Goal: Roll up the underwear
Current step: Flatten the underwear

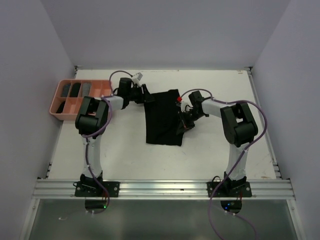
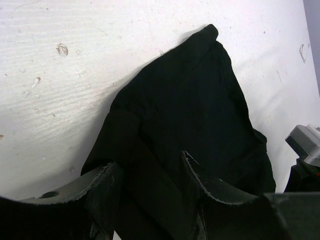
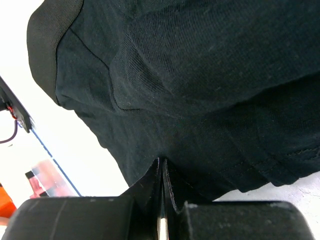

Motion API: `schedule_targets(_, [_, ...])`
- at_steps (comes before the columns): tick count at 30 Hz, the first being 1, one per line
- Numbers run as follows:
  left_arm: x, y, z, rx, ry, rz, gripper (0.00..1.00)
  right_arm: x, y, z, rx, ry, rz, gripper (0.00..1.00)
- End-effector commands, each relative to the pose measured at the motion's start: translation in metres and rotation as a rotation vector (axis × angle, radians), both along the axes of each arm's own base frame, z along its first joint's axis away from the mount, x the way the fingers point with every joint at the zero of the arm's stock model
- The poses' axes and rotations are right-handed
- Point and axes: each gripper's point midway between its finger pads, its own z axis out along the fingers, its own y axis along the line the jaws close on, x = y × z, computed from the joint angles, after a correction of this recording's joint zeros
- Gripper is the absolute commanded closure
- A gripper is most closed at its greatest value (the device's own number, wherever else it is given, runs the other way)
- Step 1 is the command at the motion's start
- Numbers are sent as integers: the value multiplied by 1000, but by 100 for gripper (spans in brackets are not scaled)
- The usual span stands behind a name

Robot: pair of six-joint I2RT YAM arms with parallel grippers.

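The black underwear point(image 1: 162, 117) lies spread flat on the white table, mid-table between the two arms. My left gripper point(image 1: 146, 96) is at its far left corner. In the left wrist view the fingers point(image 2: 200, 182) stand wide apart, with a fold of the black cloth point(image 2: 190, 110) lying between them. My right gripper point(image 1: 183, 123) is at the cloth's right edge. In the right wrist view its fingertips point(image 3: 156, 172) are pressed together on the edge of the black cloth point(image 3: 200, 75). The striped underwear is out of view.
A salmon-pink compartment tray point(image 1: 59, 114) with dark items in it stands at the table's far left, beside the left arm. Grey walls enclose the table on three sides. Part of the right arm point(image 2: 306, 142) shows at the right edge of the left wrist view.
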Motion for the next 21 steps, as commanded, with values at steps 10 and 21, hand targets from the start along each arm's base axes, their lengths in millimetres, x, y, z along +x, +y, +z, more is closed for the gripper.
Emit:
schedule_targets(10, [-4,-8,13,-60,-46,10,80,3,-5,-10,-44,-17,18,100])
schedule_targets(21, [40,2,99,-188,-231,50,100,-13,-19,-19,-97,-2,79,100])
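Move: The far left corner of the underwear already lies between my left hand's half-open fingers, roughly 1 cm ahead, 1 cm right and 2 cm below. The far right corner of the underwear is about 14 cm to the right and 4 cm ahead, and the pink box's middle some 34 cm to the left, level. My right hand is at the cloth's right edge; from it the far left corner lies about 18 cm ahead and 17 cm left. I shut my left fingers from half open onto the far left corner, pinching the cloth while the hand dips about 1 cm down and back, then swing up some 3 cm and forward about 2 cm with the corner. My right hand keeps its shut fingers on the right edge, staying almost in place. ##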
